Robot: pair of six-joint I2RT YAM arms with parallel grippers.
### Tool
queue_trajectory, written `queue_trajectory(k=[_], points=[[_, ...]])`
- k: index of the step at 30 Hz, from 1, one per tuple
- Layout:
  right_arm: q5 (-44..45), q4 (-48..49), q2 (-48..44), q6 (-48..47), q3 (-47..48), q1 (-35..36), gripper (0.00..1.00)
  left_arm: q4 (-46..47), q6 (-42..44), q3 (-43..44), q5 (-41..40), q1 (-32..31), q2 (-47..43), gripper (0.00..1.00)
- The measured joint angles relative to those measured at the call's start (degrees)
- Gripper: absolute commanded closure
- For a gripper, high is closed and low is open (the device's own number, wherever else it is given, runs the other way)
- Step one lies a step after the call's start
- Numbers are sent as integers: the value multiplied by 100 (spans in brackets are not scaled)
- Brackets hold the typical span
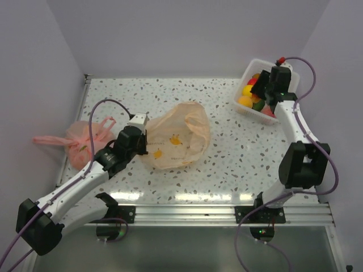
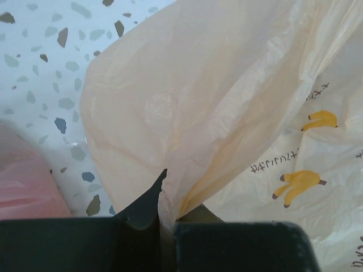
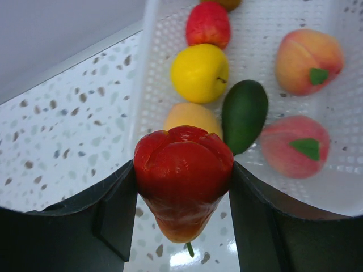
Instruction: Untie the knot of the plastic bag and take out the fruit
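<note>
The plastic bag (image 1: 176,136) lies slumped in the middle of the table, pale peach-orange with small yellow banana prints. The knot is out of view. My left gripper (image 1: 143,141) sits at the bag's left edge. In the left wrist view this gripper (image 2: 164,224) is shut on a pinched fold of the bag's film (image 2: 215,102). My right gripper (image 1: 260,90) hovers over the white basket (image 1: 243,105) at the back right. In the right wrist view a red, bell-shaped fruit (image 3: 184,181) sits between the fingers of the gripper (image 3: 183,170), above the basket.
The basket holds several fruits: a yellow one (image 3: 199,72), a green one (image 3: 244,115), two peaches (image 3: 308,54) and a red one (image 3: 208,24). A pink tied bag (image 1: 85,141) lies at the table's left edge, close behind my left arm. Walls close in the left, back and right sides.
</note>
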Motion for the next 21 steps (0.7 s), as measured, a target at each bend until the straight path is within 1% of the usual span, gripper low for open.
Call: queue_trajectory(k=[2,5,6,8,9,11,14,17,21], points=[[162,-52,503,122,306,-267,89,57,160,-2,0,4,-153,100],[459,-168,1174,201,975,-442,53,289,363,-70,26,9,-356,100],[553,-212,1346,201,1220,-463,28,367,413,-103,48,13,-385,100],[752,-297,1617,195,1696,-476,6,400,494,-125,98,20,-374,100],[863,-315,1709,205,1906,-474,1,411,538,-127,116,22,-352,100],[1008,-367,1759,164,2173,-474,1,452,614,-136,160,26,-332,100],[1034,-363,1602,160,2188,-474,1,531,691,-151,269,31,-356,100],[911,-302,1091,157,1674,-474,1,632,763,-232,380,31,-463,100],[415,-367,28,136,782,-474,1,730,772,-302,540,33,-601,100]])
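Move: The ridged red fruit in my right hand goes to the basket floor about 8 cm ahead, 6 cm to the right and some 13 cm below. At that depth, the red apple is 10 cm straight ahead of this hand; the far peach, 3 cm ahead and 10 cm right. From my left hand, the empty bag's middle lies 4 cm ahead, 14 cm right and 6 cm below; the fruit's spot, roughly 30 cm ahead, 54 cm right, slightly below. My right hand carries the red fruit on over the basket, about 7 cm forward and as far right, sinking slightly and turning some 15 degrees clockwise; near the far end of that reach I open wide and let it go, then draw back about 7 cm while rising as much. My left hand keeps its pinch on the bag's rim, lifting it about 3 cm and tipping up slightly. ##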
